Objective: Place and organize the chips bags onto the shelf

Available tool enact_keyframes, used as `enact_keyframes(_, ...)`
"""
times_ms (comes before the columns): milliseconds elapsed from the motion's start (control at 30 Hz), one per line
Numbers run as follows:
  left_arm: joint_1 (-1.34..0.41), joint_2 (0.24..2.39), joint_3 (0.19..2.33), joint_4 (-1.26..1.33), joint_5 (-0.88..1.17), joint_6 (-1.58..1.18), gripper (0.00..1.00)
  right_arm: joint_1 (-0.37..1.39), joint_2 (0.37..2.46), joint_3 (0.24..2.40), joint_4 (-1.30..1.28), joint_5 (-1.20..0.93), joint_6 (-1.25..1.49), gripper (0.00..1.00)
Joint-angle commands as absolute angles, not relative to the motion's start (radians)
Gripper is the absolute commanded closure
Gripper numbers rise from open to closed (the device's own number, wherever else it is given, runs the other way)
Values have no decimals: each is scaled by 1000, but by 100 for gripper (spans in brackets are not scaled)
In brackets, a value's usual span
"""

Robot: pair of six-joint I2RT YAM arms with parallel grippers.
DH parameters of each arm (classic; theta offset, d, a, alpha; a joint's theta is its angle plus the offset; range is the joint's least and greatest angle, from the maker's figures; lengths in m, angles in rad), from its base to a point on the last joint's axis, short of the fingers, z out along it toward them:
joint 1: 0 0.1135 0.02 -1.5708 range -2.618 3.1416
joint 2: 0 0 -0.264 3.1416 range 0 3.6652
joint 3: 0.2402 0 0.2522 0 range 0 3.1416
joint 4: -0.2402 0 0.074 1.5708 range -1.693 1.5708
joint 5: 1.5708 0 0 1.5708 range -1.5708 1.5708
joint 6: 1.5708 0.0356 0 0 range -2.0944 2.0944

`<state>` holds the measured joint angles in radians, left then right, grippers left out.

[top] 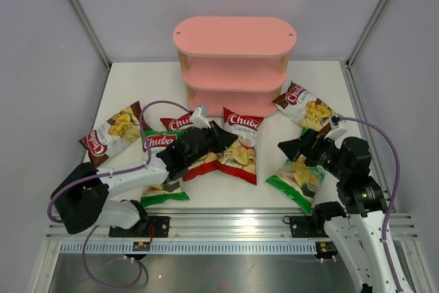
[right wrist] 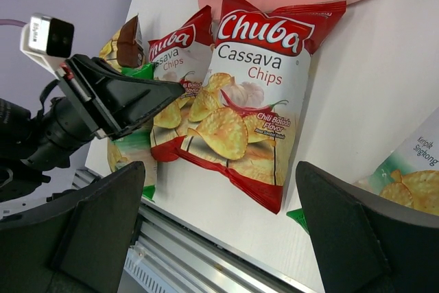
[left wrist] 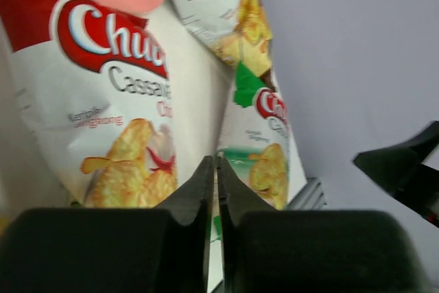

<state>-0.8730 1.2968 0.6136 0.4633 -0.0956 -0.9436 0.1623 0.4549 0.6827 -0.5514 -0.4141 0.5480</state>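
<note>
The pink shelf point(top: 233, 53) stands at the back centre, with no bags on its visible boards. Six chips bags lie flat on the table: a brown one point(top: 113, 132) and a green one point(top: 161, 169) at the left, two red ones point(top: 180, 123) point(top: 240, 145) in the middle, and a brown one point(top: 305, 108) and a green one point(top: 295, 180) at the right. My left gripper point(top: 232, 141) is shut and empty, hovering over the red bags point(left wrist: 103, 101). My right gripper point(top: 285, 150) is open and empty, just right of the middle red bag point(right wrist: 254, 94).
The metal rail point(top: 233, 228) runs along the near table edge. Frame posts and grey walls close in the sides and back. In the right wrist view my left gripper point(right wrist: 171, 90) points over the second red bag point(right wrist: 175, 53).
</note>
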Motion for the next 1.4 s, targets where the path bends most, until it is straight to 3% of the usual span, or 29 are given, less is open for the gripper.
enact_keyframes(0,-884,1330,644,329,-227,-937,84,160,460,692,-512,-427,540,1)
enact_keyframes(100,-890,1293,637,235,-305,-921,69,160,459,710,-549,-404,512,1)
enact_keyframes(167,-890,1275,637,201,-327,-904,49,160,457,712,-557,-399,503,0)
enact_keyframes(267,-890,1273,647,190,-305,-851,30,158,462,703,-542,-403,508,0)
enact_keyframes(400,-890,1344,679,171,-210,-812,14,158,471,696,-526,-420,517,1)
enact_keyframes(600,-890,1399,640,202,-141,-813,6,160,466,716,-552,-416,500,1)
enact_keyframes(767,-890,1436,666,193,-86,-801,5,160,472,723,-551,-420,502,0)
enact_keyframes(933,-920,1441,710,80,-139,-816,1,160,472,721,-555,-423,503,1)
enact_keyframes(1167,-939,1364,686,3,-247,-848,1,160,463,719,-557,-423,505,1)
enact_keyframes(1367,-939,1443,667,111,-160,-884,1,160,462,701,-525,-437,526,1)
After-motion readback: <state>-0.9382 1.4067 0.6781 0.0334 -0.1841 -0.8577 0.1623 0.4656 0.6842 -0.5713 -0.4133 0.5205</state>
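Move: The red chips bag the left hand goes for lies almost straight below its nearly shut fingers, about 13 cm down and only a centimetre or so ahead and left. The second red bag lies some 15 cm to the left of that bag, level with it; the right green bag is about 20 cm to the right of it and 9 cm nearer the base. From the right hand, the target bag is roughly 16 cm left, 5 cm ahead and 18 cm below. Whether the fingers touch the red bag at the end can't be made out: the left hand sinks about 11 cm to come close over its lower part, straddling it. On the way it first swings some 3 cm left, later draws back as much towards the base, while it rolls its left side up roughly 25 degrees and the fingers spread from nearly shut to wide open. ##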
